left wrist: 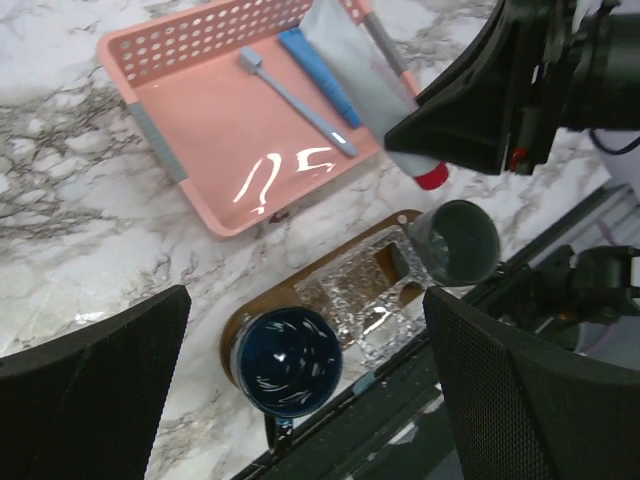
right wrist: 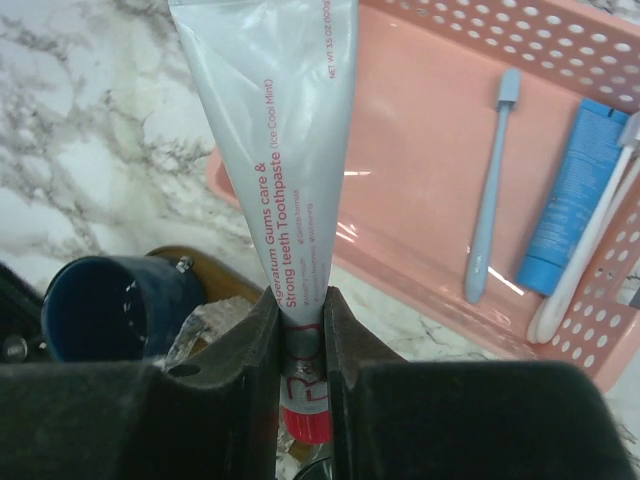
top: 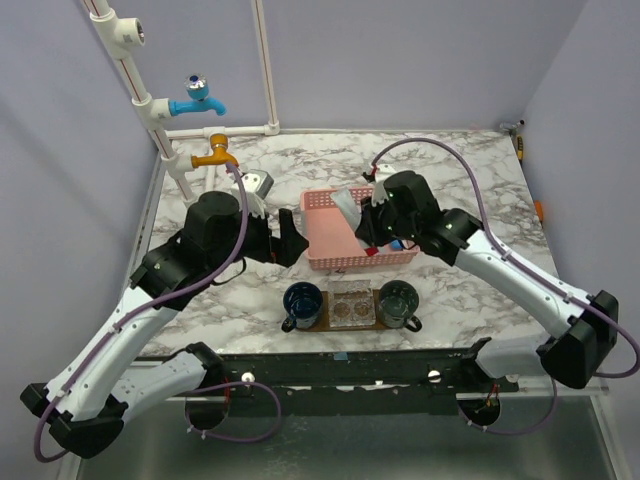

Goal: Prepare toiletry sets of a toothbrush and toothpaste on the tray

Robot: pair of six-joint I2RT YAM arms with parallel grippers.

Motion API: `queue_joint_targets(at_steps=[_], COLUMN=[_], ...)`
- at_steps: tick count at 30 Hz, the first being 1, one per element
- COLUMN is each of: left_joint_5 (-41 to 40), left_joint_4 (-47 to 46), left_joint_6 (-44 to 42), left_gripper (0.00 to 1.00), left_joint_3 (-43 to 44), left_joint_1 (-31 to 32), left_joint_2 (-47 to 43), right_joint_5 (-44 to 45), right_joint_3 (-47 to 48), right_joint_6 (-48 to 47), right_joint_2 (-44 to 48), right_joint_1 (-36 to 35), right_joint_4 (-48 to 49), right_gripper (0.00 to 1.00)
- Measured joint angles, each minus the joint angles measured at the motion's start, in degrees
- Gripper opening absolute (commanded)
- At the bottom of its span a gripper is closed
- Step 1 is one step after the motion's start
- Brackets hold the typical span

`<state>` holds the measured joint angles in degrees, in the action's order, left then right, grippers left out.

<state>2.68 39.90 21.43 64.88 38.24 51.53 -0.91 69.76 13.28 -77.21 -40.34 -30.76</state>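
My right gripper (right wrist: 300, 350) is shut on the toothpaste (right wrist: 290, 150), a pale tube held near its red cap, which points down. In the top view the toothpaste (top: 347, 205) hangs tilted over the near right part of the pink basket (top: 325, 205), gripped by the right gripper (top: 370, 235). A light-blue toothbrush (right wrist: 490, 190) and a white toothbrush (right wrist: 590, 260) lie in the basket (right wrist: 420, 200). The dark wooden tray (top: 326, 318) lies in front of the basket. My left gripper (top: 290, 240) hovers left of the basket, open and empty; its fingers (left wrist: 90, 370) frame the tray (left wrist: 330, 262).
A dark blue mug (top: 302, 300), a crinkled clear insert (top: 352, 303) and a grey-green mug (top: 397, 300) sit on the tray. A blue tube (right wrist: 575, 200) lies in the basket. White pipes with taps (top: 200, 100) stand at the back left.
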Motion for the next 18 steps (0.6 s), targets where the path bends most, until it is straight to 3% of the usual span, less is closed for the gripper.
queue_joint_targets(at_steps=[7,18], left_joint_5=[8.2,17.7], left_joint_4=[4.9,9.8], left_joint_6=[2.8,7.8], left_gripper=[0.99,0.99], left_joint_3=[8.6,13.9], left_joint_1=[-0.3,-0.6], left_joint_2=[2.3,4.8], right_joint_5=[0.6,0.9], right_joint_3=[-2.7,-3.8], right_joint_6=[-3.0,-6.0], right_joint_2=[8.5,16.9], right_joint_1=[-6.6,-11.6], right_joint_4=[0.0,-0.2], right_gripper=[0.18,0.18])
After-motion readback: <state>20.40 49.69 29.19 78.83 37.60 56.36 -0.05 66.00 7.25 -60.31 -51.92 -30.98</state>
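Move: From the open left hand, the toothpaste held by the right hand lies about 8 cm ahead, 12 cm right and 5 cm lower; the blue mug is almost straight below, some 24 cm down. From the right hand, the left gripper is roughly 6 cm back, 14 cm left and 8 cm higher. The green mug sits about 7 cm back and 8 cm right of the right hand, the clear box 7 cm back and 1 cm left, both some 16 cm below. Drawing back about 8 cm and rising 7 cm, the right hand keeps its pinch on the cap end of the toothpaste, tipping its fingers upward and turning counter-clockwise. The empty left hand rises about 5 cm, backs off as much and shifts 3 cm right, turning a little clockwise with its fingers wide open, so it closes in on the tube's free end without touching it. ##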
